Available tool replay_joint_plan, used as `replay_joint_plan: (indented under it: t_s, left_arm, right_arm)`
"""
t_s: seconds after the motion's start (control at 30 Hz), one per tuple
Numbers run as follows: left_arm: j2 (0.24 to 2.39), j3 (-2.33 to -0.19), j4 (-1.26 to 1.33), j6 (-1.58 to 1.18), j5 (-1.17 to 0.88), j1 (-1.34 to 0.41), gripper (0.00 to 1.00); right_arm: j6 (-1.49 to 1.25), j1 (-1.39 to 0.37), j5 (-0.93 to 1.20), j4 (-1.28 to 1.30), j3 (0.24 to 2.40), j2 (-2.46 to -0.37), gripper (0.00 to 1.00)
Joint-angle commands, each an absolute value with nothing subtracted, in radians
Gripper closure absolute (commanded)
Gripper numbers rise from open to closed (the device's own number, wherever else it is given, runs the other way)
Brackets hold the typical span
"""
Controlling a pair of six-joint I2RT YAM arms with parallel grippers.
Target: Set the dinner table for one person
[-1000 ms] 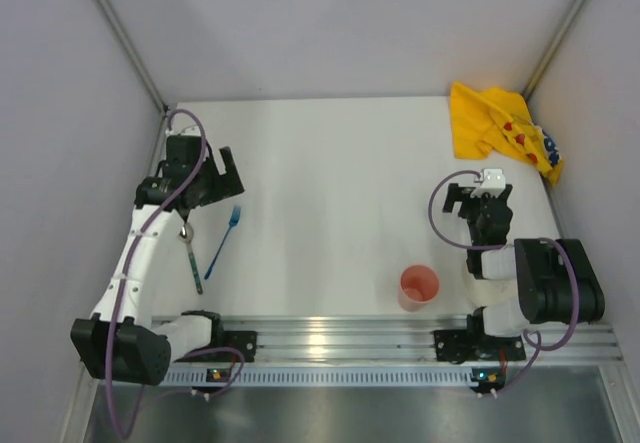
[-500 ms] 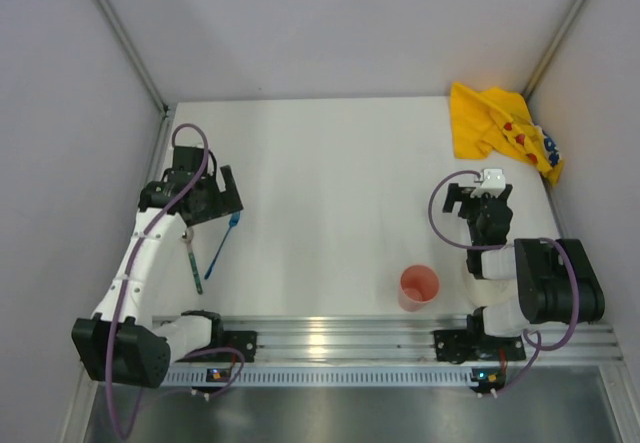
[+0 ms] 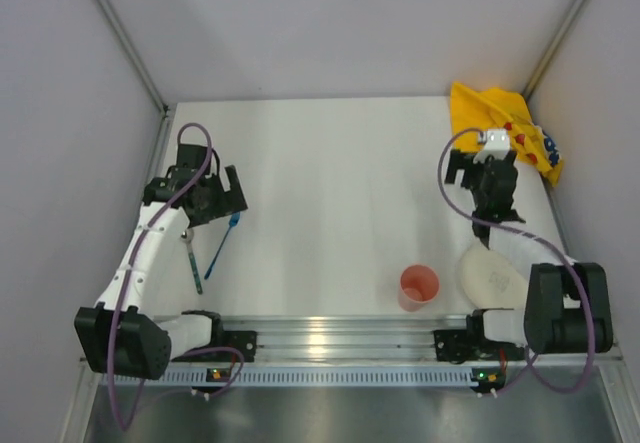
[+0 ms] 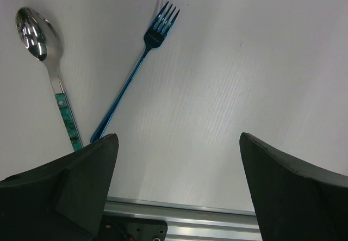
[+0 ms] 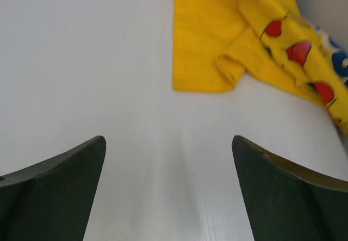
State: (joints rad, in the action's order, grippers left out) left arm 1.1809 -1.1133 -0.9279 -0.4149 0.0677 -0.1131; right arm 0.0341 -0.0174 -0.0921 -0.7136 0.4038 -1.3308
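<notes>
The white dinner table (image 3: 330,183) holds a blue fork (image 3: 222,245) and a spoon with a teal handle (image 3: 190,258) at the left. My left gripper (image 3: 222,203) is open and empty, hovering just beyond the fork's tines. In the left wrist view the fork (image 4: 136,69) and spoon (image 4: 46,67) lie ahead of the open gripper (image 4: 178,140). A pink cup (image 3: 419,286) stands upright near the front rail, with a white plate (image 3: 490,275) to its right. My right gripper (image 3: 483,168) is open and empty (image 5: 168,140), a little short of the yellow cloth.
A crumpled yellow cartoon-printed cloth (image 3: 497,125) lies in the far right corner and also shows in the right wrist view (image 5: 250,39). The ribbed aluminium rail (image 3: 340,338) runs along the near edge. Grey walls close in the left, back and right sides.
My right arm has reached away from its base toward the yellow cloth, uncovering the white plate. My left gripper has shifted slightly nearer the fork.
</notes>
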Motion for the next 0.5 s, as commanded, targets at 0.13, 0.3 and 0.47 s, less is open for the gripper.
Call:
replay_joint_plan:
  t_s: [0.13,0.3,0.47]
  left_arm:
    - [1.215,-1.151,-0.865,-0.426,0.040,-0.117,0.01]
    - [1.255,-1.183,-0.868,-0.436,0.014,-0.117,0.01]
    - [1.230,-1.181,-0.870,-0.428,0.040,-0.118,0.01]
  right_arm:
    - [-0.304,0.058,-0.139,-0.109,1.118,-1.366,0.00]
    - [-0.383,0.049,-0.158,0.797,2.021,-1.952,0.00]
    - [-0.387,0.054,-0.147,0.965,2.282,-2.215,0.00]
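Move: About 16 cm ahead of the right hand and 11 cm to its right is the middle of the yellow napkin, some 12 cm lower; its near edge starts much closer. The plate lies roughly 23 cm back and 6 cm right, the pink cup some 27 cm back and 15 cm left, both also below. From the left hand the napkin is about 28 cm ahead, 71 cm right and 17 cm below. Swinging fast up off its low rest, the right hand rises about 28 cm while reaching out, then carries on forward and sinks some 12 cm, ending about 22 cm farther out, high above the napkin's left part. Its left side rolls up roughly 20 degrees, it turns a little clockwise, and the fingers tip up, then down. They stay wide open. ##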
